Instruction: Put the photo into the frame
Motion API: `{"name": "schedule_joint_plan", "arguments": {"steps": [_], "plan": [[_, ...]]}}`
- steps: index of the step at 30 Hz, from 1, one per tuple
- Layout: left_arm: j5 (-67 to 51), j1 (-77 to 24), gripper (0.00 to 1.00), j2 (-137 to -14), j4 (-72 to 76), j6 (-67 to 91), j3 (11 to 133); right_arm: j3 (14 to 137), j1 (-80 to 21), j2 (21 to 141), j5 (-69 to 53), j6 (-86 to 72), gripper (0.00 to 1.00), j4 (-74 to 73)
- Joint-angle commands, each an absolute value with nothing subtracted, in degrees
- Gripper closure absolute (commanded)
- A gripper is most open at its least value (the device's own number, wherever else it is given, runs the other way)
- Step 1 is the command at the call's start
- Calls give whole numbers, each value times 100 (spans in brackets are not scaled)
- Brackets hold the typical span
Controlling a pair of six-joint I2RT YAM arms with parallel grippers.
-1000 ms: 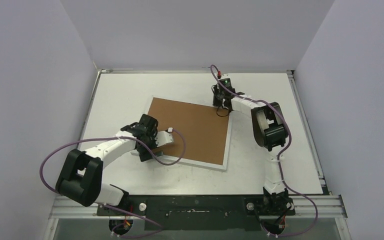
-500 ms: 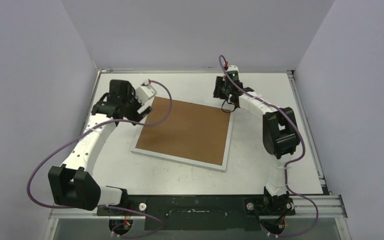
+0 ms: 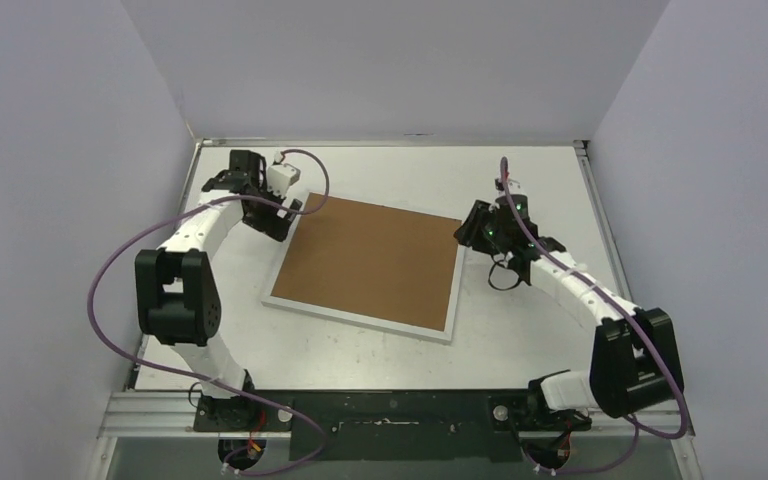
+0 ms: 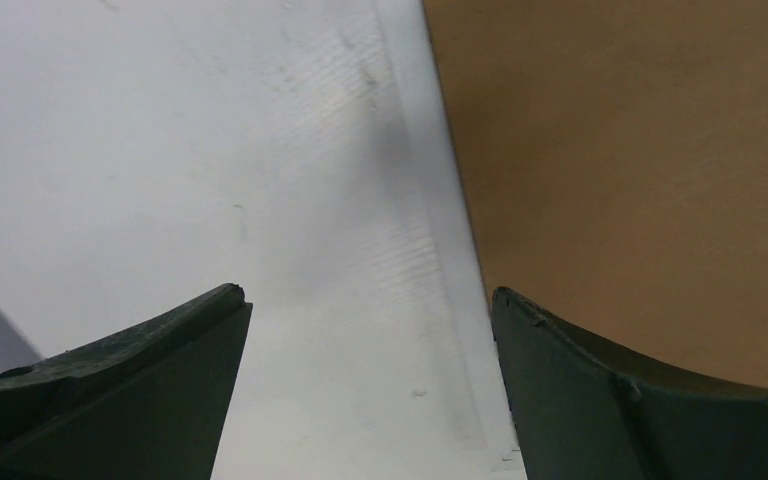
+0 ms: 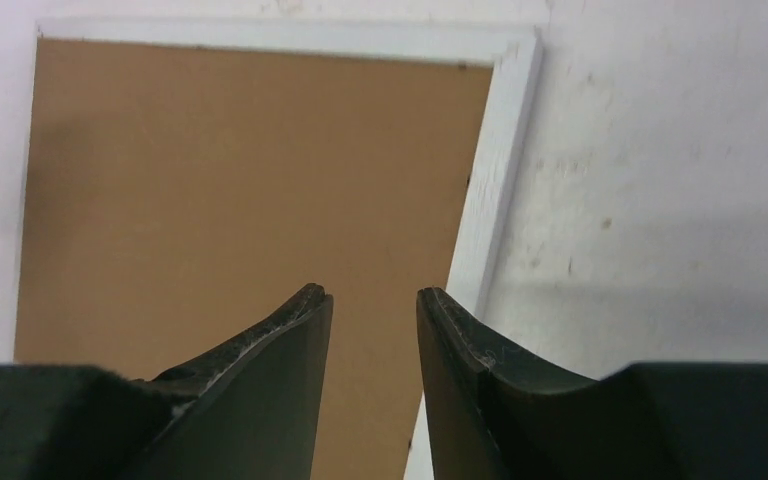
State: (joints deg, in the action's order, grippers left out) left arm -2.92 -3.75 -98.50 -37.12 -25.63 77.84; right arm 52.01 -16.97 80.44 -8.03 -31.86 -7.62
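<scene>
The white frame (image 3: 360,320) lies flat mid-table, and a brown backing board (image 3: 370,260) fills its opening. The photo is hidden. My left gripper (image 3: 282,212) hovers at the frame's far-left corner. It is wide open (image 4: 365,292) over bare table, with the white frame edge (image 4: 430,150) beside its right finger. My right gripper (image 3: 472,232) sits at the frame's far-right corner. Its jaws (image 5: 372,292) stand apart with nothing between them, above the brown board (image 5: 240,180) and the frame's white rim (image 5: 505,120).
Pale walls close in the white table (image 3: 540,330) on the left, back and right. Purple cables (image 3: 110,270) loop from both arms. A metal rail (image 3: 390,410) with the arm bases runs along the near edge.
My left gripper left the frame's near-left part and moved to its far-left corner. My right arm swung back from the far edge to the frame's right corner, and its jaws opened.
</scene>
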Motion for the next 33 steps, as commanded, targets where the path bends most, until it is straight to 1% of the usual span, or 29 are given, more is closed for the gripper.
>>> {"name": "schedule_joint_plan", "arguments": {"steps": [1, 4, 8, 14, 24, 28, 33], "plan": [[-1295, -399, 12, -10081, -3988, -1797, 8053, 4326, -1590, 7228, -1703, -4033, 63, -543], [-1382, -404, 16, -10272, -3904, -1801, 7941, 3746, -1565, 6986, -2248, -4532, 63, -206], [-1559, -404, 25, -10479, -3885, -1821, 7807, 3408, -1569, 6954, -2540, -4844, 64, -43], [-1705, -437, 29, -10561, -3732, -1875, 7614, 3301, -1577, 6927, -2597, -4851, 65, -144], [-1523, -544, 36, -10741, -3481, -1925, 7402, 3196, -1582, 7093, -2582, -4718, 66, -428], [-1486, -571, 40, -10775, -3463, -1940, 7383, 3169, -1600, 7169, -2574, -4642, 66, -565], [-1476, -571, 42, -10758, -3452, -1943, 7343, 3032, -1618, 7226, -2535, -4623, 66, -552]]}}
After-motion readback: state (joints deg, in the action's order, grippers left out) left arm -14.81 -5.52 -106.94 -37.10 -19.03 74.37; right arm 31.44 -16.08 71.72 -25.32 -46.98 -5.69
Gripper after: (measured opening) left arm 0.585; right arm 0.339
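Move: The left hand hangs above the left side bar of the frame: the spot it goes for lies about 3 cm back, 3 cm to its right and 9 cm below, with the middle of the brown board some 6 cm back and 20 cm to the right. For the right hand, the stretch of the frame's right side bar it makes for is roughly 13 cm back, straight in line sideways and 11 cm lower; the near right corner is about 22 cm back and 1 cm left, the board's middle 6 cm back and 21 cm left. The left hand sinks about 7 cm while shifting some 5 cm right and 3 cm back, tilting to point more steeply down, and narrows its wide-open fingers to a bit over half, so they straddle the frame's left bar, one tip against its outer edge and the other just over the brown board. Meanwhile the right hand draws back about 11 cm along the right bar towards the near right corner, sinking some 6 cm and drifting slightly left as its tips turn down by roughly 20 degrees and its left side rises, the fingers staying partly open; it pauses midway, then eases farther back and down, stopping just above the bar. ##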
